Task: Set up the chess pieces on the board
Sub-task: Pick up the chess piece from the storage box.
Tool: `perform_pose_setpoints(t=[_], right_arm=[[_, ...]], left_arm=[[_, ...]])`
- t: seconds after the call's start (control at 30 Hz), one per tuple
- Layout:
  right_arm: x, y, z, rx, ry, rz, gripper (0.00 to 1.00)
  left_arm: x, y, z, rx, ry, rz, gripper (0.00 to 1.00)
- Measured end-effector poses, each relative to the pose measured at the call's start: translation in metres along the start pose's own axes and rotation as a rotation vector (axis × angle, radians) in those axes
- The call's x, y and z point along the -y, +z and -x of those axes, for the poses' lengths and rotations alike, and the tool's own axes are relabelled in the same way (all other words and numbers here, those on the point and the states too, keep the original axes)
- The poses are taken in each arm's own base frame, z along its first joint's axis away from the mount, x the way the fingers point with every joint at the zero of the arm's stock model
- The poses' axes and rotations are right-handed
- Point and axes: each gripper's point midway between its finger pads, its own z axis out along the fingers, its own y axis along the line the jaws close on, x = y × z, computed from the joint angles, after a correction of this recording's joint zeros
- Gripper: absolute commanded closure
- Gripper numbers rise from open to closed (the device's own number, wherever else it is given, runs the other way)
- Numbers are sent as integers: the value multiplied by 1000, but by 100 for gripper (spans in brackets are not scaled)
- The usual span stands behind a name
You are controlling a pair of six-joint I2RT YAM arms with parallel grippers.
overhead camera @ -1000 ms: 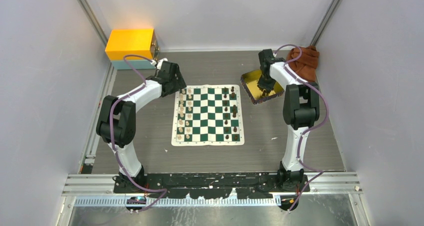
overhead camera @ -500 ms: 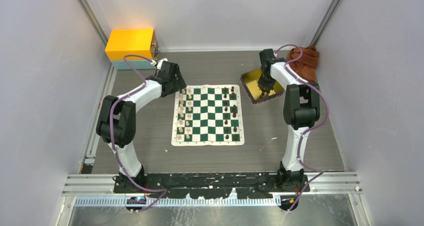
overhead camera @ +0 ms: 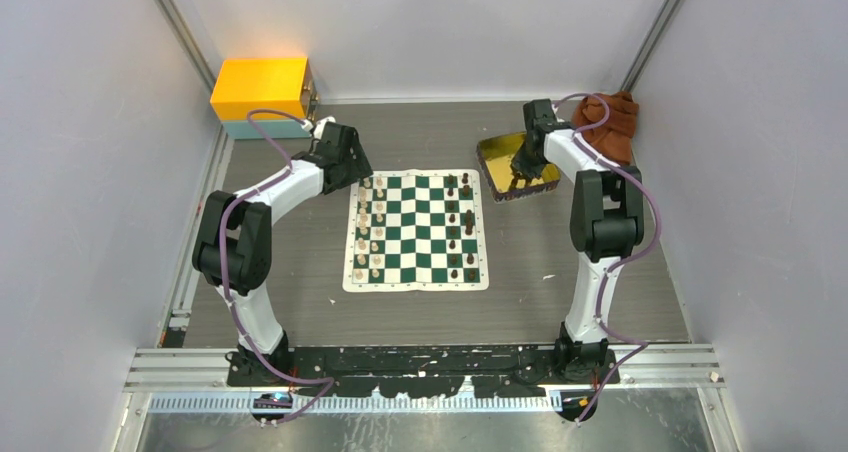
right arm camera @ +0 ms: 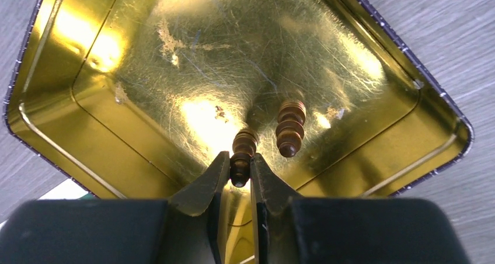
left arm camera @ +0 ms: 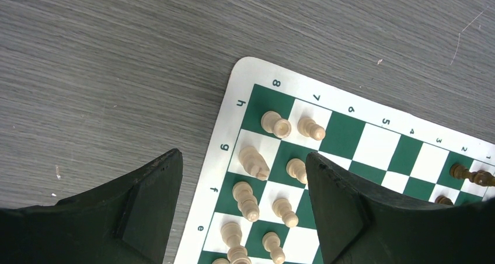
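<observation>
The board lies flat in the middle of the table. Cream chess pieces stand in its two left columns and dark ones in its two right columns. My left gripper hangs open above the board's far left corner, with cream pieces below and between its fingers. My right gripper is down in the gold tray, shut on the top of a dark brown piece. A second dark piece stands right beside it.
The gold tray sits just beyond the board's far right corner, with my right gripper in it. A brown cloth lies in the far right corner. A yellow box stands at the far left.
My right gripper has closed on the dark piece in the tray. The tray has shifted and turned a little under it. The left arm has not moved.
</observation>
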Motion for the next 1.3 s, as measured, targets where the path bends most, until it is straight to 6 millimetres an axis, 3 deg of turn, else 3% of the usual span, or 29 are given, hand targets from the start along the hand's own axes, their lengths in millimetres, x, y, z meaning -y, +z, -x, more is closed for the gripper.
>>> perform_pose_setpoints(t=[0.57,1.07,1.17,1.3], right_arm=[[-8,-2,4,78,86,116,99],[-10,-22,35,250,-55,113,99],[-28,-38,39,260,-123,130,99],[-74,-78,45,299,-226,195,99]], left_arm=[[0,0,0,0,0,-1,23],[1,0,-1,-5,-3,-7,23],[1,0,-1,-5,-3,-6,23],[1,0,-1,-6,-4,-6,23]])
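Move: Out to the right hand's left lies the board, where the held dark chess piece is to go: the middle of its dark-piece side is about 13 cm left, 13 cm back and 4 cm below; its far dark pieces stand some 12 cm left, about level fore and aft. The last loose piece is roughly 4 cm right and 1 cm ahead, and the storage box's middle about 5 cm ahead. From the left hand, that dark side is about 25 cm right and 11 cm back. Keeping its pinch on the dark chess piece, the right hand first creeps forward and up by a few centimetres inside the storage box. It then lifts quickly and swings left to end about 10 cm higher, over the board side of the box, while the fingers tilt some 20 degrees outward and the hand turns slightly counter-clockwise. ##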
